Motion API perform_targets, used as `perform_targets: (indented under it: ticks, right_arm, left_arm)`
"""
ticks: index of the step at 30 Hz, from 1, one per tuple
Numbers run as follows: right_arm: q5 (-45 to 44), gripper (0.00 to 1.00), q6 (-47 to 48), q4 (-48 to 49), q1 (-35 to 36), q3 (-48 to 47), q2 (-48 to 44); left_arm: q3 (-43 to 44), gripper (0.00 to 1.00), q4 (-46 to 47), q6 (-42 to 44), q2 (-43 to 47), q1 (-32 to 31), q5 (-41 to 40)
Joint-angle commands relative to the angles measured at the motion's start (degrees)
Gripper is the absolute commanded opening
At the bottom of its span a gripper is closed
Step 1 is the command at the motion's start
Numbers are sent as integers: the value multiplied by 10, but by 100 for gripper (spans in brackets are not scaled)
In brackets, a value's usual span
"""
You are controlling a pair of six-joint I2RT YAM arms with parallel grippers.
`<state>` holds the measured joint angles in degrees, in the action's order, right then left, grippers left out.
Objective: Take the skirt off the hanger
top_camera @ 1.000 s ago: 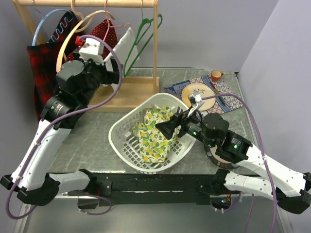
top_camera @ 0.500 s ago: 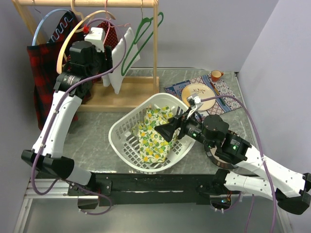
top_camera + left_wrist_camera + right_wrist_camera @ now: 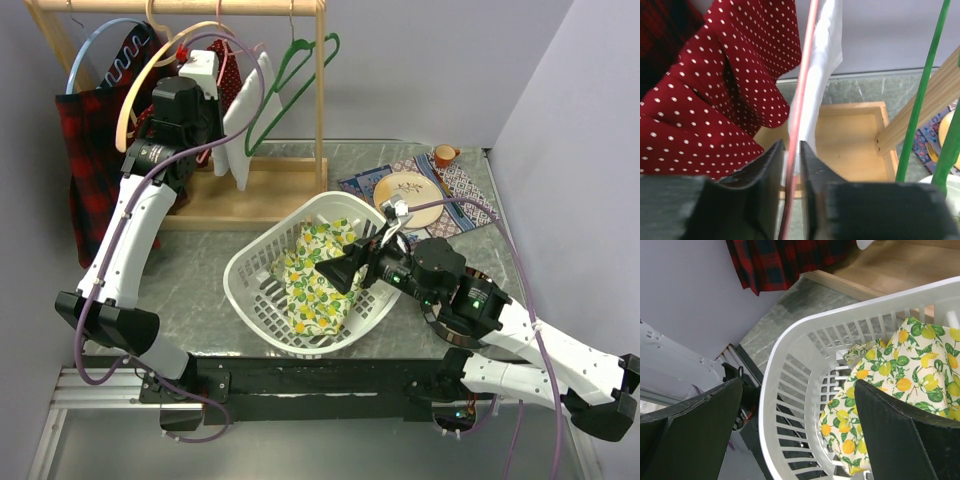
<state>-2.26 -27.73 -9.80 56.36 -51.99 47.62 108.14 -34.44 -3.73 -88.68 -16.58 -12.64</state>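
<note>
A red skirt with white dots hangs on a thin pink hanger on the wooden rack; it also shows in the top view. My left gripper is shut on the pink hanger's wire, just right of the skirt. In the top view it sits high at the rack. A white garment hangs right behind the wire. My right gripper is open and empty, hovering over the white basket; in the top view it is above the lemon-print cloth.
A green hanger hangs empty to the right of the pink one. A dark plaid garment hangs at the rack's left end. The rack's wooden base lies behind the basket. A plate and an orange cup sit at the back right.
My left arm has lifted and stretched up to the rack, bringing its gripper onto the pink hanger between the red skirt and the white garment. My right gripper has edged slightly left over the basket.
</note>
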Motion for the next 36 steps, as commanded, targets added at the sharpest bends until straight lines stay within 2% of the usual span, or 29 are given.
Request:
perform_targets:
  ticks: [1, 2, 3, 10, 20, 32, 36]
  right_arm:
    - [-19, 100, 8, 28, 1, -3, 16]
    - [-17, 100, 7, 29, 0, -4, 19]
    - [-10, 100, 7, 30, 0, -3, 20]
    - [-16, 100, 2, 48, 0, 6, 29]
    - [-16, 100, 9, 48, 1, -5, 16]
    - [-45, 100, 23, -1, 1, -33, 7]
    - [-44, 100, 26, -15, 0, -55, 7]
  left_arm:
    - [12, 19, 36, 3, 9, 1, -17]
    - [12, 8, 36, 4, 11, 1, -10]
    - [14, 1, 35, 5, 12, 1, -6]
    - [14, 1, 59, -15, 33, 1, -13]
    - [41, 1, 54, -3, 57, 1, 23]
    - [74, 1, 46, -16, 76, 1, 53]
    - [66, 1, 19, -19, 88, 1, 34]
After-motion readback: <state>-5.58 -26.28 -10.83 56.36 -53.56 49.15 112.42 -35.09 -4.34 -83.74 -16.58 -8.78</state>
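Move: The near end of the pink hanger already lies between the left hand's open fingers. The white skirt hanging from it is about 9 cm ahead, 4 cm to the right and 8 cm lower. The red dotted skirt is some 6 cm ahead, 8 cm left and 8 cm below, and the green hanger, at about the hand's height, is roughly 7 cm ahead and 16 cm right. From the right hand, the pink hanger's end is about 28 cm ahead, 24 cm left and 8 cm higher. The left hand first stays in place while its partly open fingers close the rest of the way, pinching the near end of the pink hanger between the pads. Keeping that pinch, it then lifts the hanger about 6 cm, gathering speed, while drawing it back some 3 cm out of the row between the red dotted skirt and the green hanger, with the fingertips tilting up by roughly 10 degrees. ##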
